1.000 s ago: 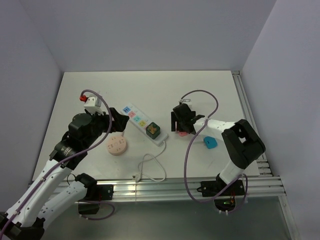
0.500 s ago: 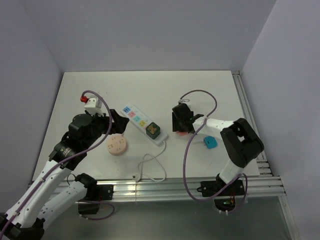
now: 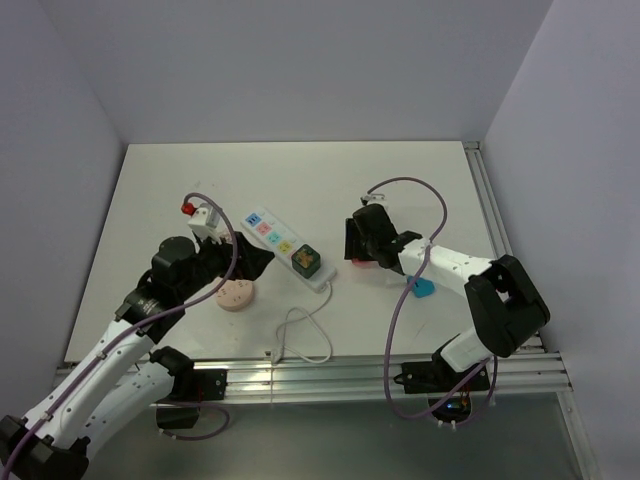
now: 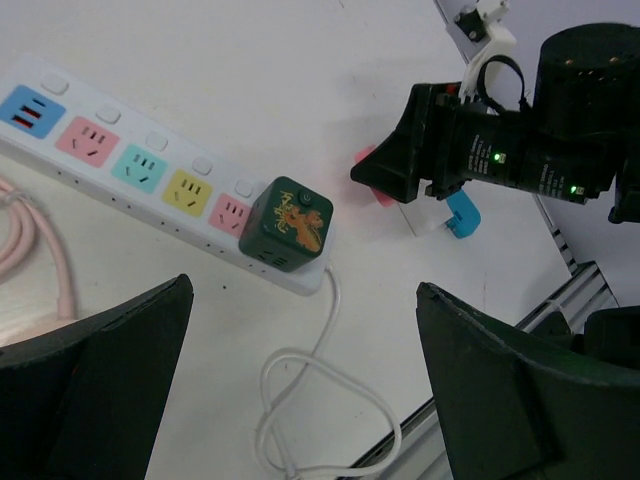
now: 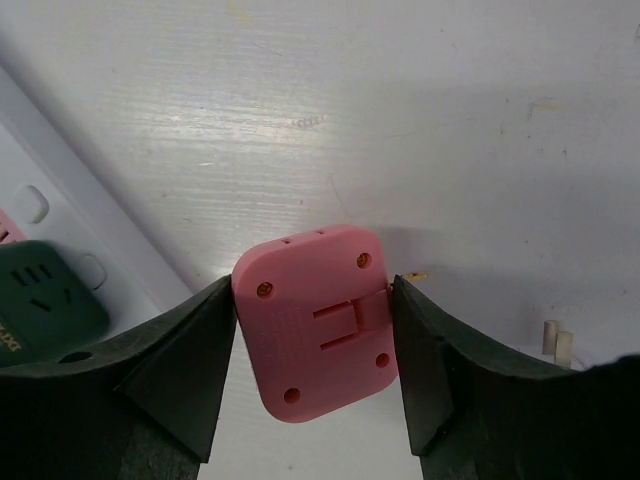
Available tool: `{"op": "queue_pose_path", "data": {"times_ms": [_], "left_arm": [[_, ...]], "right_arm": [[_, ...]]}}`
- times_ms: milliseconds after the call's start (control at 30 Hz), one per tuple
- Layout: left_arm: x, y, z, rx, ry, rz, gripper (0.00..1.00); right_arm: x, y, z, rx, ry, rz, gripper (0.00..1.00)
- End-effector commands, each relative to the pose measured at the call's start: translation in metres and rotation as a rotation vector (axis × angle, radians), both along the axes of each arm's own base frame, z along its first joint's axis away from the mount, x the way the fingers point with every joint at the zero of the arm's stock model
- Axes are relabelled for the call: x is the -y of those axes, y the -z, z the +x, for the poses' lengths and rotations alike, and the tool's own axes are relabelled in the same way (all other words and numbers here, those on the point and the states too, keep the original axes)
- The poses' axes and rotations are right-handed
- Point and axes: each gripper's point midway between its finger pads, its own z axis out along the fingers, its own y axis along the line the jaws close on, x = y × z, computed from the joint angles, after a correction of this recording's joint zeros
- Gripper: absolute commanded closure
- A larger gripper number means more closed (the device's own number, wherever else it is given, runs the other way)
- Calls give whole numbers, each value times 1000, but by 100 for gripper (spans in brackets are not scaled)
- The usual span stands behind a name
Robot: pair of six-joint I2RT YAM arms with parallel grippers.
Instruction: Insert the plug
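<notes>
The pink plug (image 5: 315,320) sits between the fingers (image 5: 190,370) of my right gripper (image 5: 313,300), which is shut on its two sides; a brass prong peeks out at its right edge. In the top view the right gripper (image 3: 362,250) holds the plug (image 3: 366,265) just right of the white power strip (image 3: 282,240). A dark green adapter (image 3: 306,261) fills the strip's near-right socket. My left gripper (image 4: 305,290) hangs open left of the white power strip, with nothing between its fingers. It is also in the top view (image 3: 255,262), beside the strip's near side.
A blue plug (image 3: 422,288) lies right of the right gripper. A round pink puck (image 3: 237,295) lies under the left arm. The cable loops (image 3: 305,335) toward the table's near edge. The green adapter (image 5: 40,290) is close on the held plug's left.
The right gripper's jaws have closed onto the pink plug and the arm has lifted a little. The left arm has moved right, closer to the power strip, still open.
</notes>
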Motion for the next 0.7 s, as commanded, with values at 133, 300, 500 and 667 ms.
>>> {"op": "queue_pose_path", "data": {"times_ms": [133,300,500,667], "left_arm": [[13,-12,-5,39,60,-91,1],[25,-13,-9,58,121,-133,0],[49,4,-17,120,98,-249,0],[69,16,-31,199,82,-285,4]], "right_arm": [[-6,-22,6,60,5,72,63],[-13,-35,7,74,3,120,63],[-42,-66,0,61,-6,331,63],[-64,-96,-2,77,-12,524,64]]}}
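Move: Some 13 cm to the right hand's left and 2 cm back stands the green cube on the power strip, about level in height; the strip's cord end is roughly 9 cm left and 7 cm back, and the white charger about 8 cm right and 3 cm back, both a little lower. From the left hand the cube lies about 8 cm ahead, 6 cm right and 18 cm below, the round socket some 11 cm left, 1 cm back and well below. Lifting the pink plug still pinched in its fingers, the right hand rises about 5.5 cm and swings some 4 cm left towards the green cube, rolling its left side up by about 20 degrees. The left hand, empty and wide open, sweeps right, down and back at once, turning slightly clockwise, to come in over the near side of the strip's cord end, nearer the cube. ##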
